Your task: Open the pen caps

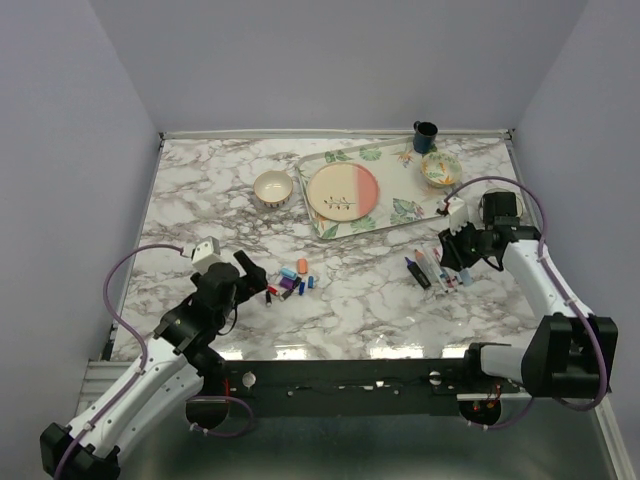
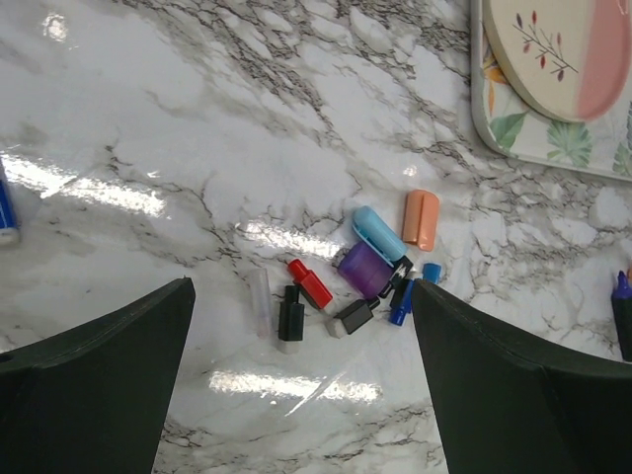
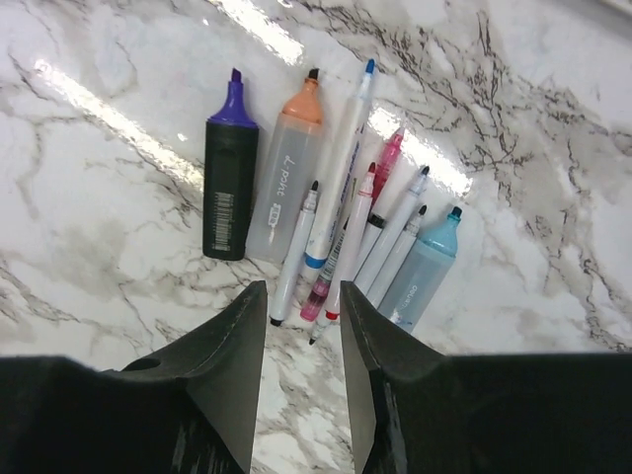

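Observation:
Several pen caps (image 2: 365, 269) lie in a loose pile on the marble: red, black, clear, purple, light blue, orange and blue. My left gripper (image 2: 301, 395) hovers just short of the pile, wide open and empty. From above, the caps (image 1: 290, 283) sit just right of the left gripper (image 1: 255, 272). The pens (image 3: 326, 207) lie side by side with bare tips: a black-bodied purple one, an orange one, a light blue one and thin white ones. My right gripper (image 3: 303, 291) is above their near ends, its jaws apart and holding nothing. The top view shows the pens (image 1: 430, 270) beside the right gripper (image 1: 455, 262).
A leaf-patterned tray (image 1: 330, 232) carries a pink and cream plate (image 1: 343, 192) at the back. A white bowl (image 1: 272, 187) stands left of it. A dark mug (image 1: 425, 135) and a patterned bowl (image 1: 440, 168) are at the back right.

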`<state>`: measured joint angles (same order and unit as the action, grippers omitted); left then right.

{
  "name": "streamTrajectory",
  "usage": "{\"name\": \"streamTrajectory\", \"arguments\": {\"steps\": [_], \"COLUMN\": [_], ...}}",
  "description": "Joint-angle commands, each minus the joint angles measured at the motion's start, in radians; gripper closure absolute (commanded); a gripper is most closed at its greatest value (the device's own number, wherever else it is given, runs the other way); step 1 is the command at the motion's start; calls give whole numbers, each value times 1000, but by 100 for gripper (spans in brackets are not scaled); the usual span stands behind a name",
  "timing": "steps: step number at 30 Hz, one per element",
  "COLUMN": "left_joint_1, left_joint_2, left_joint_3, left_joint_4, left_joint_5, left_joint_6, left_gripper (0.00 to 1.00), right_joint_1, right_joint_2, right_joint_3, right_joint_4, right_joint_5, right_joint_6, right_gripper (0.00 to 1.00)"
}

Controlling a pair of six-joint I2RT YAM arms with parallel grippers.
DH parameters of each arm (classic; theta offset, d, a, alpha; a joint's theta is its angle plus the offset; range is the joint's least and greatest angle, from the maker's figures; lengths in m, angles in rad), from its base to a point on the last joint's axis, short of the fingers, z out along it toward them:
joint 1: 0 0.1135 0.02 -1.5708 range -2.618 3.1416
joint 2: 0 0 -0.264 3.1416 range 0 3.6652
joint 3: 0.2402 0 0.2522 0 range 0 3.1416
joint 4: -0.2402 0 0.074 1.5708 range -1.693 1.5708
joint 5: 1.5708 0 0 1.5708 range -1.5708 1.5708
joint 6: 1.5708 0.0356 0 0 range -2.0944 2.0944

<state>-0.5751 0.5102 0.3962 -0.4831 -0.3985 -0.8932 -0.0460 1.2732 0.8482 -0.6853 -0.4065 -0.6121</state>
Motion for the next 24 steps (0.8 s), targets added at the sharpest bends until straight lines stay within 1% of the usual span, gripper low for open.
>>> {"name": "streamTrajectory", "arguments": {"steps": [1,6,10,14,16,22,24], "left_joint_1": [6,6,6,14,30,95,121], "left_joint_2": [17,24,47,118,151,252,280], "left_joint_3": [15,27,53,85,114,213,224], "left_joint_4": [-75,-124,-178,-212,-218,-271,-276], "left_joint_5": [-126,-181,-264,-322,-323,-270,-241], "left_joint_6": [-61,-98,-136,-153,-147,-110,-105], "left_gripper": [1,1,1,1,1,1,1], "right_joint_1": [-5,-5,-5,-5,-5,-5,-5], "right_joint_2": [-92,-156,-173,-184,-190,-198,-195], "right_joint_3": [19,14,17,19,23,37,43], "right_joint_4": [-28,-26,-40,-54,-60,-94,-106], "right_joint_5": [-110,-144,-156,-176,-190,-232,-252], "right_joint_6": [-51,-66,-75,-83,-86,-95,-106], "right_gripper": [57,55,55,55,55,53,52]}}
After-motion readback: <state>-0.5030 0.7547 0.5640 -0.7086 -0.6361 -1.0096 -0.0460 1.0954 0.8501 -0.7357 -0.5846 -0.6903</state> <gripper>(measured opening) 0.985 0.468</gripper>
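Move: The blue marker, still capped, lies about 11 cm to the left of the left gripper, some 6 cm farther out and about 10 cm below it. On its other side are the loose caps, on the table too: the black cap about 6 cm to the right and level with the hand, the red cap about 8 cm right and 2 cm ahead. From the right gripper the blue marker is roughly 65 cm to the left and 3 cm ahead. Swing the empty left gripper about 6 cm to the left towards the blue marker, away from the loose caps, dipping nearly 2 cm before easing most of the way back up. Turn it some 20 degrees counter-clockwise with its left side rising, jaws kept wide open. Meanwhile lift the empty, part-open right gripper 5 cm clear of the uncapped pens, also shifting it 3 cm left and tipping its fingers slightly up. ##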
